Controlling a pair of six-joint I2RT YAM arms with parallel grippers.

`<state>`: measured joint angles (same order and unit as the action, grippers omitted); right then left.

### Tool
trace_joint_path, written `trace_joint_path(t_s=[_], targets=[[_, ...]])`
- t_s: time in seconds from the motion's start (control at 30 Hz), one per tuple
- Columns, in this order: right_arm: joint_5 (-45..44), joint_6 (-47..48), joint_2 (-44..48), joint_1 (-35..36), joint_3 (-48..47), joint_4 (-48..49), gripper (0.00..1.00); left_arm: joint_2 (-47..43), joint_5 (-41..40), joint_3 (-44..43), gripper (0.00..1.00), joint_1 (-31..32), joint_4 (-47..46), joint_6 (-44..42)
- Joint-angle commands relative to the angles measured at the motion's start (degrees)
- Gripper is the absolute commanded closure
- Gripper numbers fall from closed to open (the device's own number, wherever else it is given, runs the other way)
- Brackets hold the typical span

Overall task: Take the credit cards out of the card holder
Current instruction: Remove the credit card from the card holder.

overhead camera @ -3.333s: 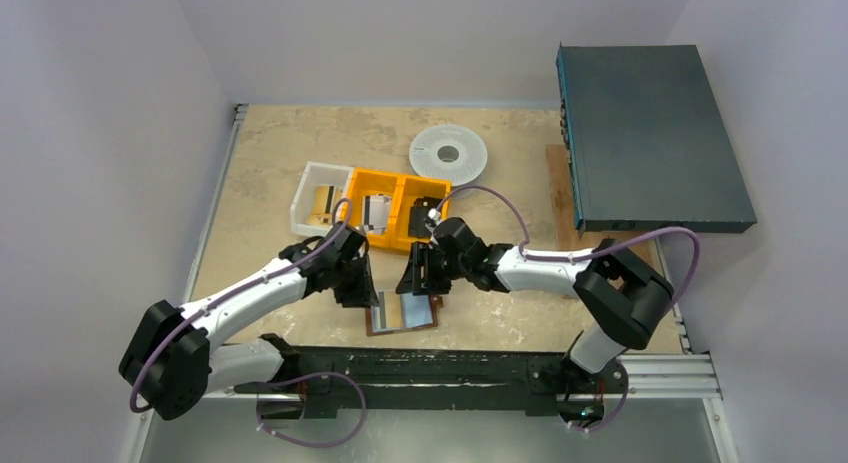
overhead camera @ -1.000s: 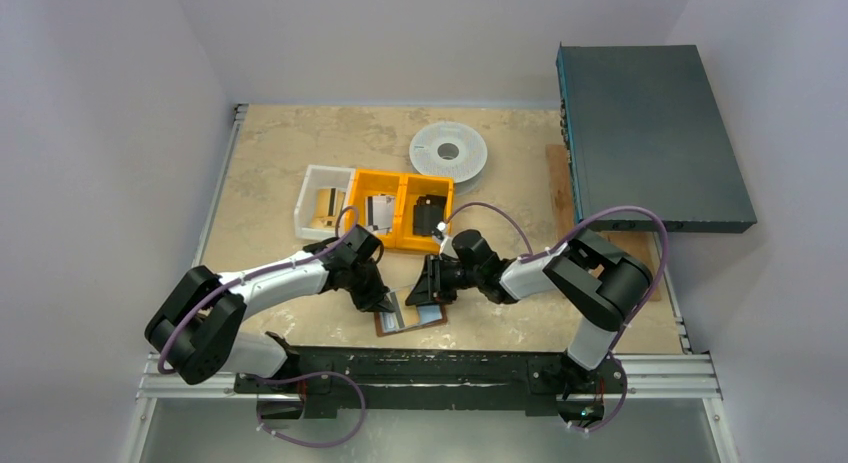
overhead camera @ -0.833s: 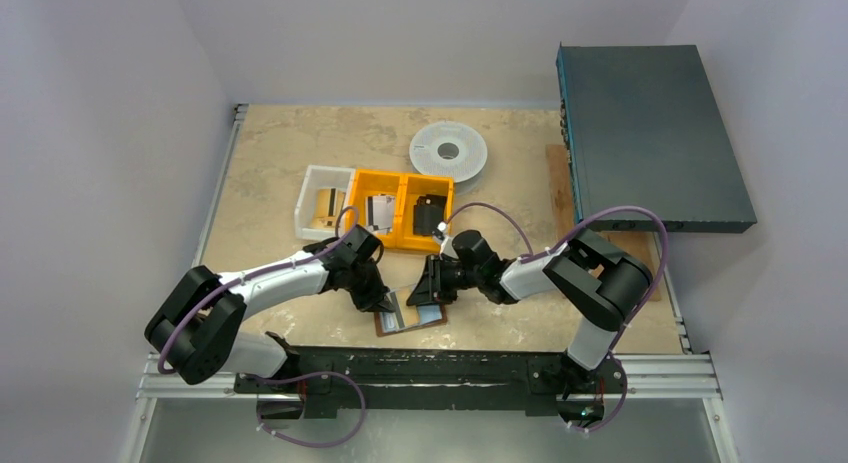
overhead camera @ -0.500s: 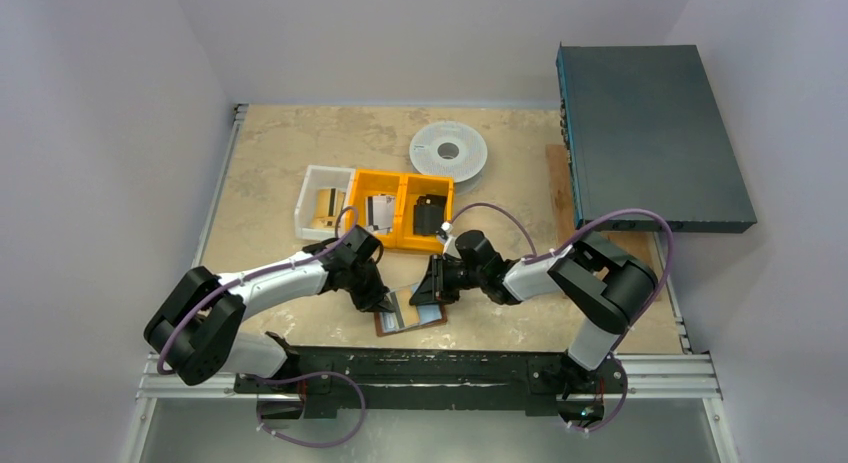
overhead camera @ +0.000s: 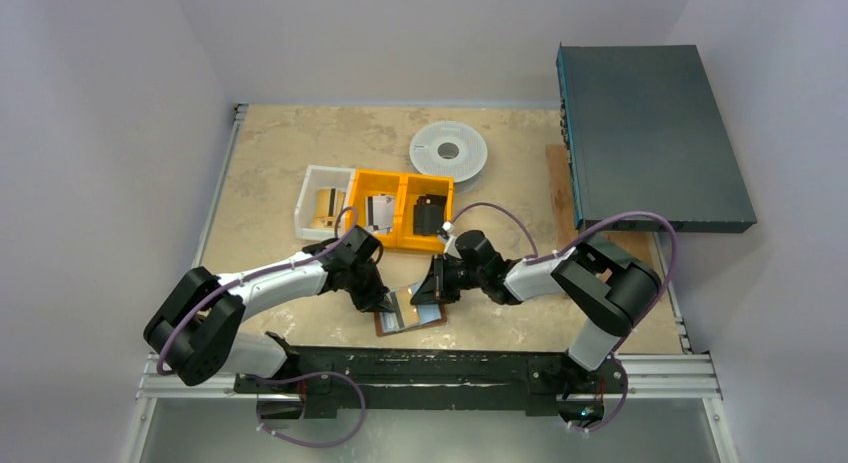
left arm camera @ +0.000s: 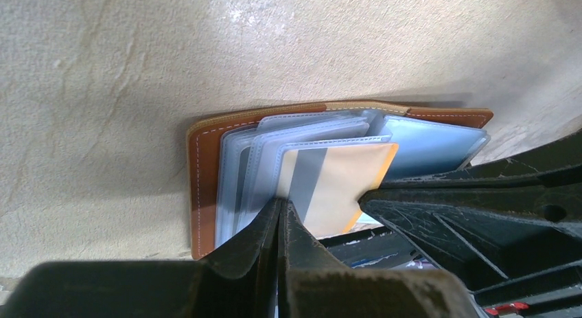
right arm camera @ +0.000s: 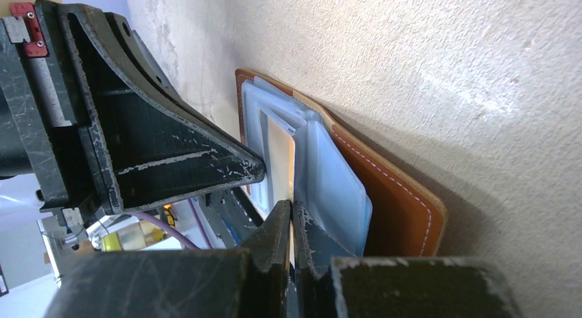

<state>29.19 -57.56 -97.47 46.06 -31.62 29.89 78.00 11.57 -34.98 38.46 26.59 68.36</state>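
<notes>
The brown leather card holder lies open near the table's front edge, its clear sleeves fanned upward. One cream credit card with a grey stripe and an orange edge stands up among the sleeves. My left gripper is shut on the lower edge of a sleeve beside that card. My right gripper comes in from the opposite side and is shut on the thin edge of the cream card. The holder's brown cover lies flat behind it. The two grippers stand close together over the holder.
Behind the holder stands an orange two-compartment bin with a black item and cards inside. A white bin is to its left. A white spool lies further back. A large dark box on a wooden block fills the right.
Both grippers came down onto the holder early on. Over the last second the right jaws closed onto the card's edge and the right arm's elbow shifted slightly right. The left gripper stayed shut and still.
</notes>
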Motion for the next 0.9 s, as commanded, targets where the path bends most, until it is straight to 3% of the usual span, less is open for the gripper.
trace_joint_path(t_s=[0.0, 0.47, 0.63, 0.73, 0.87], targets=[[-3.2, 1.0, 3.9, -0.2, -0.7, -2.5, 1.00, 3.0, -13.9, 3.4, 1.00, 0.0, 8.6, -1.7], [-7.5, 3.3, 6.6, -0.2, -1.3, -9.7, 1.00, 2.6, -16.1, 3.8, 1.00, -0.7, 10.5, -2.0], [-4.8, 3.2, 4.3, -0.1, -1.6, -5.8, 0.71, 3.5, -15.5, 3.2, 1.00, -0.7, 10.0, -2.4], [-3.9, 3.0, 3.2, -0.1, -1.9, -5.0, 0.66, 3.7, -15.2, 3.0, 1.00, -0.7, 9.7, -2.5], [-2.5, 2.6, 1.5, 0.0, -2.2, -3.5, 0.67, 3.9, -15.1, 2.7, 1.00, -0.7, 9.4, -2.7]])
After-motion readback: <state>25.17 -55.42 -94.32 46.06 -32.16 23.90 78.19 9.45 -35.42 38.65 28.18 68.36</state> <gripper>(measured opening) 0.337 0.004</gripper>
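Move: The card is already pinched in my right fingers by its right edge: its middle is some 2 cm to their left, about level ahead and 1 cm lower. The open card holder's middle lies right under that hand, about 2 cm down; the yellow tray is roughly 20 cm ahead and 4 cm left, the white tray 21 cm ahead and 20 cm left. From my left fingertips, resting on the sleeve, the card's middle is about 3 cm right. I draw the card about 1.5 cm to the right out of its sleeve with my right fingers, easing slightly forward as the hand rolls some 5 degrees. Then I open them to about a third, letting go of the card, and ease roughly half a centimetre back left, fingers on either side of its edge. My closed left fingertips keep holding the sleeve down, shifting only about half a centimetre left. ##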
